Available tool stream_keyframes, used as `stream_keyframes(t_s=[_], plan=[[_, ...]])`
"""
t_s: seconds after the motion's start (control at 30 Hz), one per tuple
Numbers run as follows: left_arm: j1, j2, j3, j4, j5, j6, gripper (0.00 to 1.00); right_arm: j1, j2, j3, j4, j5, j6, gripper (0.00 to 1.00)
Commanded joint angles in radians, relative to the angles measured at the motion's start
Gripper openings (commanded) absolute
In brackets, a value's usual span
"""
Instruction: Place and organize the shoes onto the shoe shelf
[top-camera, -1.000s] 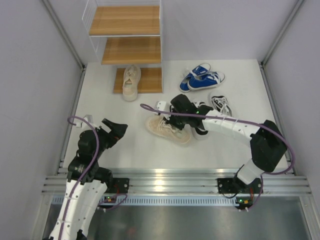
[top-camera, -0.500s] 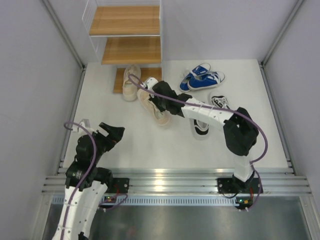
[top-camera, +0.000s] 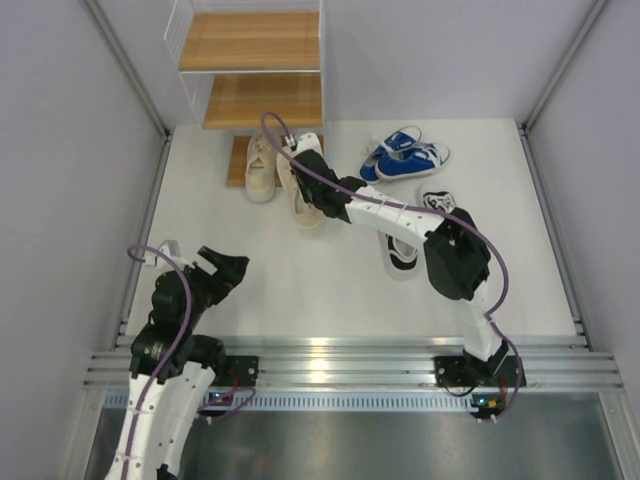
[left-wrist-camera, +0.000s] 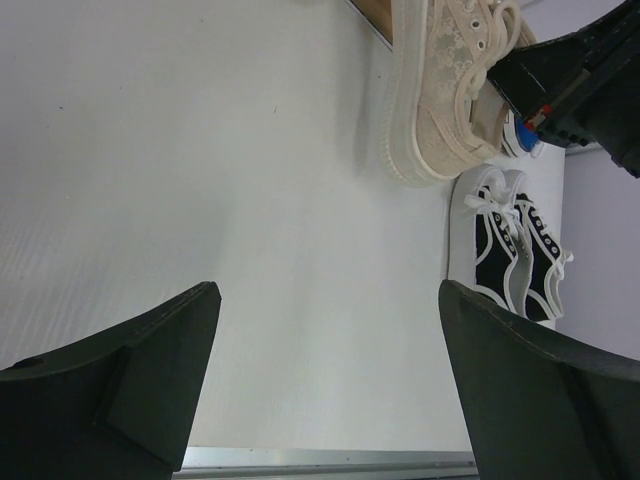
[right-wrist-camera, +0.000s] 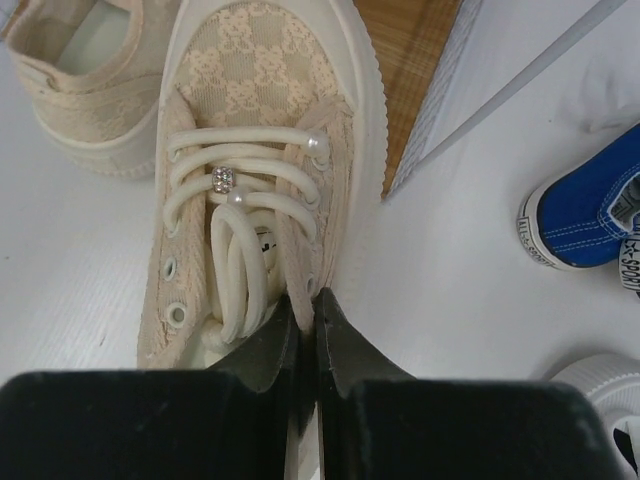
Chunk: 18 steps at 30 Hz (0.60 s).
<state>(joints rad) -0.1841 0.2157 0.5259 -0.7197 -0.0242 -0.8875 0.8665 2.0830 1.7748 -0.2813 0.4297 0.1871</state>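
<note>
My right gripper (top-camera: 312, 178) (right-wrist-camera: 302, 305) is shut on the side wall of a beige shoe (top-camera: 300, 200) (right-wrist-camera: 265, 150) by its lace eyelets. The shoe's toe points at the lowest board of the shoe shelf (top-camera: 262, 70) (right-wrist-camera: 410, 70). The other beige shoe (top-camera: 262, 165) (right-wrist-camera: 85, 90) lies just left of it, toe on that board. Two blue shoes (top-camera: 405, 157) lie to the right. Two black-and-white shoes (top-camera: 440, 205) (left-wrist-camera: 510, 250) lie under the right arm. My left gripper (top-camera: 222, 268) (left-wrist-camera: 330, 300) hangs open over bare table at the near left, holding nothing.
The table is boxed in by grey walls (top-camera: 60, 200) at the left, right and back. A metal rail (top-camera: 330, 365) runs along the near edge. The two upper shelf boards (top-camera: 250, 40) carry nothing. A blue shoe heel (right-wrist-camera: 590, 215) shows right of the held shoe.
The right arm has carried the beige shoe from mid-table up and left to the shelf's lowest board, beside its mate. The left arm has drawn back slightly, still open.
</note>
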Motion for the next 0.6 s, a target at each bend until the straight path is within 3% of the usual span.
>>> stream_keyframes(t_s=[0.0, 0.2, 0.43, 0.57], plan=[[0.005, -0.013, 0.039, 0.011, -0.006, 0.002, 0.96, -0.001, 0.011, 0.080, 0.155, 0.116, 0.020, 0.00], [0.005, -0.013, 0.037, 0.009, -0.003, -0.004, 0.96, -0.014, 0.064, 0.124, 0.238, 0.158, -0.009, 0.03], [0.005, -0.015, 0.040, 0.009, 0.001, -0.005, 0.96, -0.015, 0.085, 0.118, 0.271, 0.126, -0.037, 0.43], [0.005, -0.013, 0.057, 0.009, 0.007, 0.008, 0.96, -0.030, 0.020, 0.030, 0.272, 0.028, -0.060, 0.58]])
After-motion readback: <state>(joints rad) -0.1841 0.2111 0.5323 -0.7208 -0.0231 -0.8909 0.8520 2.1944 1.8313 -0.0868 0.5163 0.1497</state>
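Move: Just above and around the held beige shoe's middle, the right hand has the free right half of the bottom shelf board about 8 cm ahead and 10 cm below. The first beige shoe stands some 10 cm to the left and 6 cm ahead of this hand; the nearer blue shoe is about 22 cm to its right and 7 cm ahead. From the left hand, that free half lies roughly 27 cm ahead and 13 cm right, 12 cm lower. Easing the beige shoe, still pinched by its upper beside the opening, forward into the free half of the bottom shelf, the right hand advances about 4 cm in all, first sinking 1.5 cm. Midway its fingers begin to open and let go, reaching just over half open as the hand rises again by the same amount, drifts slightly left and tips its fingertips up some 8 degrees. ##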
